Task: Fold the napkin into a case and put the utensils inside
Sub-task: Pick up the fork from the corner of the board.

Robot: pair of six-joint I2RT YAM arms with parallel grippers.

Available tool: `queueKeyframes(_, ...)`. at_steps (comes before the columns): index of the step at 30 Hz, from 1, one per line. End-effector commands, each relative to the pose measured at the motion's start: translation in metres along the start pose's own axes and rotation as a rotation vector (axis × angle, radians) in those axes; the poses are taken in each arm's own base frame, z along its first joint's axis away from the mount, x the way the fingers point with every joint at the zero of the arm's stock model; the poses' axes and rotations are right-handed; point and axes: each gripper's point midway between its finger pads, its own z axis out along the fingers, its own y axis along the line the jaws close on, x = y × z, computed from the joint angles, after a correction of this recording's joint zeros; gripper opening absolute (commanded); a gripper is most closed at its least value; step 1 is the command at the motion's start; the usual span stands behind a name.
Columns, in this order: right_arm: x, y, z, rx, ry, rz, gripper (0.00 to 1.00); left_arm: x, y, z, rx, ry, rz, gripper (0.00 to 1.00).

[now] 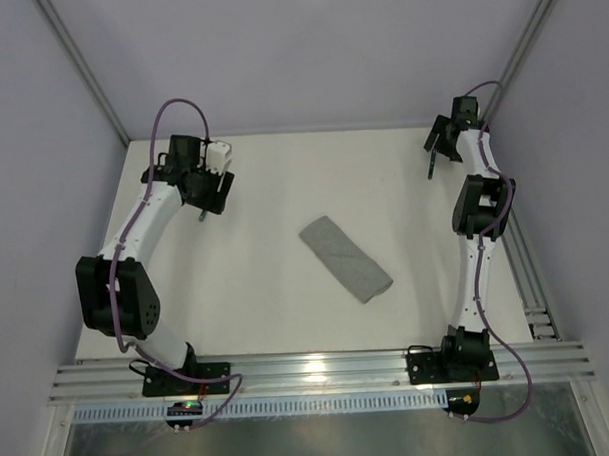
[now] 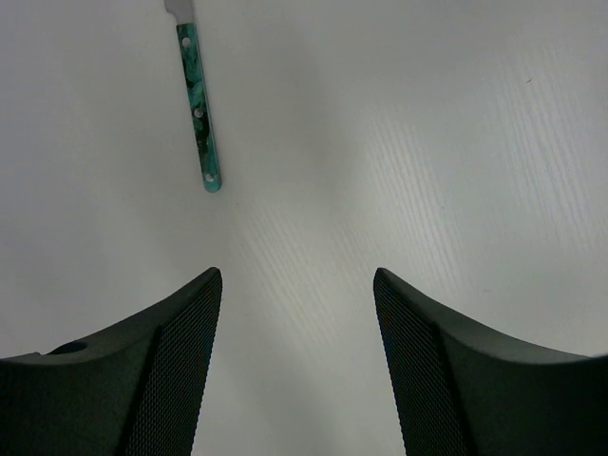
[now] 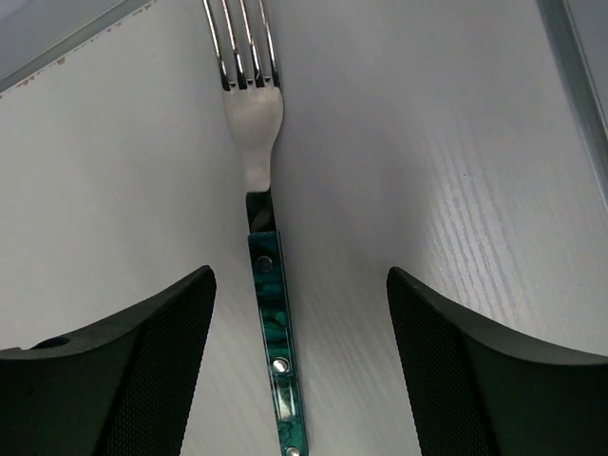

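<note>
The napkin lies folded into a narrow grey case (image 1: 346, 259) set diagonally in the middle of the table. My left gripper (image 2: 296, 275) hovers open at the far left (image 1: 209, 194), nothing between its fingers. A utensil with a marbled teal handle (image 2: 199, 109) lies ahead and to the left of the jaws, its silver end cut off by the frame. My right gripper (image 3: 299, 271) stands open at the far right corner (image 1: 434, 151). The fork (image 3: 261, 237) lies flat on the table, tines pointing away. Its teal handle runs between the open fingers, nearer the left one, touching neither.
The white table (image 1: 287, 309) is walled at the back and both sides. A metal rail (image 1: 534, 280) runs along the right edge, and the same edge (image 3: 579, 85) shows close to the right gripper. The back edge (image 3: 66, 47) is just beyond the fork's tines.
</note>
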Motion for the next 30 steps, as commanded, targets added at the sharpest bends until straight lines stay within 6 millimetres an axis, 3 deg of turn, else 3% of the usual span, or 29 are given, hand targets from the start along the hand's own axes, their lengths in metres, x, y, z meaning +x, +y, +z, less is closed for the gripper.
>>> queueKeyframes(1,-0.028,0.021,-0.006,-0.063,-0.089,-0.026,0.76,-0.010,0.010,-0.020,-0.022,-0.058,0.009,0.67)
queueKeyframes(5,-0.026,0.012,-0.004,-0.008,-0.090,-0.008,0.62,-0.010,0.017,-0.017,-0.027,-0.055,0.002,0.67)
queueKeyframes(8,-0.026,0.002,-0.004,0.058,-0.083,-0.003,0.62,-0.011,0.021,-0.016,-0.022,-0.058,-0.012,0.67)
queueKeyframes(12,0.004,-0.006,0.002,0.114,0.018,-0.098,0.61,-0.010,0.030,-0.020,-0.032,-0.065,-0.031,0.67)
queueKeyframes(14,0.017,0.004,0.004,0.117,0.047,-0.174,0.61,-0.010,0.033,-0.021,-0.035,-0.068,-0.035,0.67)
queueKeyframes(18,0.026,0.003,0.004,0.154,0.070,-0.235,0.52,-0.010,0.037,-0.024,-0.027,-0.081,-0.057,0.67)
queueKeyframes(21,0.029,0.004,0.003,0.144,0.079,-0.246,0.29,-0.011,0.037,-0.027,-0.028,-0.091,-0.060,0.67)
queueKeyframes(22,0.029,0.004,0.003,0.138,0.081,-0.248,0.12,-0.009,0.037,-0.027,-0.028,-0.088,-0.062,0.67)
queueKeyframes(23,0.033,0.003,0.006,0.132,0.086,-0.253,0.03,-0.010,0.037,-0.027,-0.029,-0.089,-0.061,0.67)
queueKeyframes(26,0.028,0.011,0.001,0.083,0.051,-0.317,0.03,-0.009,0.035,-0.028,-0.019,-0.089,-0.058,0.67)
queueKeyframes(28,0.002,0.027,-0.026,0.049,-0.034,-0.361,0.03,-0.008,0.032,-0.028,-0.001,-0.087,-0.057,0.67)
queueKeyframes(30,-0.008,0.043,-0.041,-0.029,-0.107,-0.391,0.03,-0.007,0.026,-0.030,0.031,-0.087,-0.050,0.67)
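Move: The right fingers, open and just above the board, have the fork's middle about 4 cm ahead, 1 cm to the left and 1 cm below. The board's far right corner is some 14 cm ahead and 13 cm to the right of them; the folded napkin lies about 30 cm back and 34 cm left. From the left gripper, the fork is around 26 cm ahead, 69 cm right and 13 cm lower; the knife's middle is about 15 cm ahead and 4 cm left. Ease the right gripper about 2 cm left over the fork's handle, sinking slightly, while the wrist rolls its left side down some 15 degrees and turns a little counter-clockwise. Shut the wide-open fingers to pinch the handle behind the neck, then start drawing back. Let the empty left gripper drift about 3 cm left, high over the board. ##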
